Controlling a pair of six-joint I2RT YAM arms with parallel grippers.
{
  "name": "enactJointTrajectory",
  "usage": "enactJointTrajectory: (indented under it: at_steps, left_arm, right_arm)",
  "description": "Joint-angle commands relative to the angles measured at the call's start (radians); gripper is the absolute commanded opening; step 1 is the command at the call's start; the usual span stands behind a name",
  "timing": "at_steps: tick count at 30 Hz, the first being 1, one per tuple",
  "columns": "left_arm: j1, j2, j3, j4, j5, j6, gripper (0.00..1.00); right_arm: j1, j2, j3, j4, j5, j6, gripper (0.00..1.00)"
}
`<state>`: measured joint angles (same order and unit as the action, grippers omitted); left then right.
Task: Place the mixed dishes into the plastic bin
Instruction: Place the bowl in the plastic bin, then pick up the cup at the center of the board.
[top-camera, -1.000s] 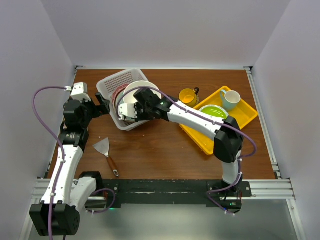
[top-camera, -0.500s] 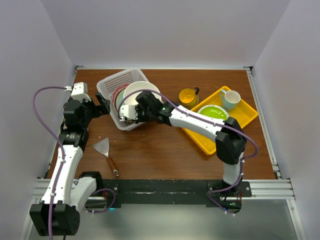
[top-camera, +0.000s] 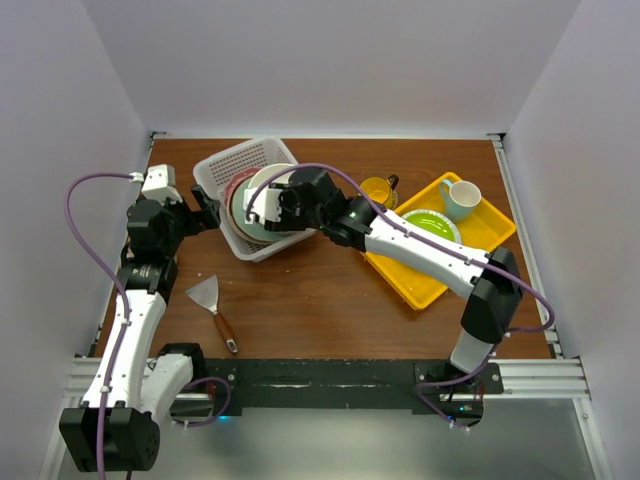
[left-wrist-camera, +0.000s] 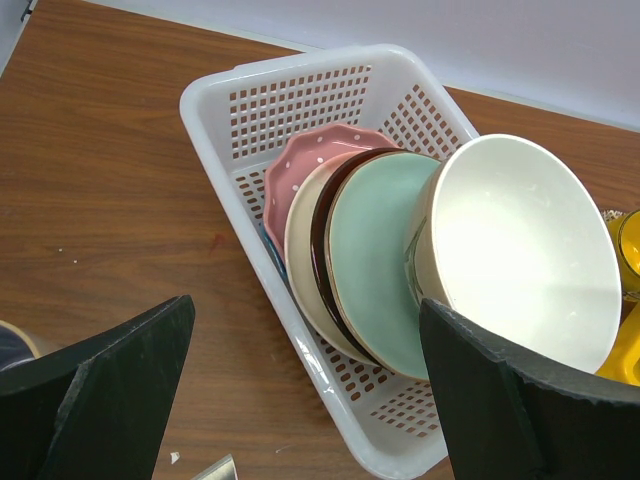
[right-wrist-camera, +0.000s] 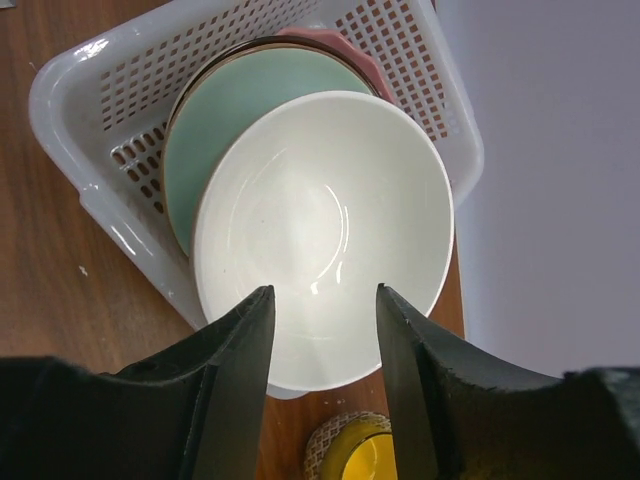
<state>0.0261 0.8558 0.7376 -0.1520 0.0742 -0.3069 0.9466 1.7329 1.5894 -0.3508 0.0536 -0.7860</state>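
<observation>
The plastic bin (top-camera: 232, 162) (left-wrist-camera: 232, 92) (right-wrist-camera: 95, 70) holds several dishes standing on edge: a pink dotted plate (left-wrist-camera: 318, 152), a cream plate (left-wrist-camera: 298, 250), a dark red-rimmed bowl (left-wrist-camera: 322, 225), a pale green plate (left-wrist-camera: 375, 255) (right-wrist-camera: 215, 120) and the large cream bowl (left-wrist-camera: 520, 250) (right-wrist-camera: 320, 215) (top-camera: 268, 180) leaning on them. My right gripper (top-camera: 272, 212) (right-wrist-camera: 325, 300) hovers open just above the cream bowl's near rim, holding nothing. My left gripper (top-camera: 207, 212) (left-wrist-camera: 305, 340) stands wide open beside the bin's left wall. A yellow mug (top-camera: 377, 192) (right-wrist-camera: 362, 458) sits on the table right of the bin.
A flat yellow tray (top-camera: 408, 272) at the right carries a lime-green plate (top-camera: 430, 222) and a white cup (top-camera: 461, 197). A spatula (top-camera: 213, 305) lies on the wooden table in front of the left arm. White walls close in the table.
My right gripper has opened and let go of the large cream bowl, which now leans in the bin. That arm has drawn back up. The left arm has not moved.
</observation>
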Motion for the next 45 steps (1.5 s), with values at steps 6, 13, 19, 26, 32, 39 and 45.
enactJointTrajectory:
  at_steps: [6, 13, 19, 26, 32, 39, 45]
  left_arm:
    - [0.011, 0.005, 0.017, 0.035, 0.016, -0.001, 1.00]
    - [0.014, 0.020, 0.014, 0.039, 0.041, 0.002, 1.00]
    - [0.012, 0.025, 0.005, 0.046, 0.073, 0.015, 1.00]
    - [0.012, 0.038, 0.002, 0.046, 0.064, 0.026, 1.00]
    - [0.011, 0.057, 0.006, 0.031, 0.027, 0.026, 1.00]
    - [0.011, 0.063, 0.022, -0.001, -0.036, 0.023, 1.00]
    - [0.012, 0.048, 0.025, -0.035, -0.169, 0.045, 1.00]
  right_arm:
    - [-0.031, -0.140, -0.048, -0.059, -0.104, 0.060, 0.52]
    - [-0.137, -0.306, -0.189, -0.073, -0.316, 0.096, 0.59]
    - [-0.276, -0.449, -0.357, 0.005, -0.519, 0.166, 0.66]
    - [-0.449, -0.500, -0.529, 0.175, -0.832, 0.339, 0.73]
    - [-0.540, -0.532, -0.592, 0.240, -0.923, 0.404, 0.86]
    - [-0.566, -0.550, -0.623, 0.282, -0.966, 0.435, 0.98]
    - [-0.565, -0.550, -0.611, 0.254, -0.968, 0.423, 0.98]
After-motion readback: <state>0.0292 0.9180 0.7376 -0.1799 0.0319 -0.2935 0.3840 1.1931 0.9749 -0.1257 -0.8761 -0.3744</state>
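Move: The white bowl I have just released sits in the near-right end of the plastic bin, its middle about 5 cm ahead of my empty right hand, 2 cm to the right and 13 cm below. The bin's middle is about 12 cm ahead and 3 cm left. The yellow mug stands roughly 16 cm ahead and 23 cm right, the yellow tray 7 cm ahead and 35 cm right, both well below. From my left hand, the bowl lies about 6 cm ahead, 17 cm right and 11 cm down. Already clear of the bowl, I carry my right hand about 15 cm to the right and 5 cm back, away from the bin towards the yellow tray, rising slightly, dipping, then coming up to its first height. Its half-open fingers spread fully while the wrist swings some 40 degrees, ending pointed left and nearly level. My open left hand sinks a couple of centimetres, tipping down slightly. ##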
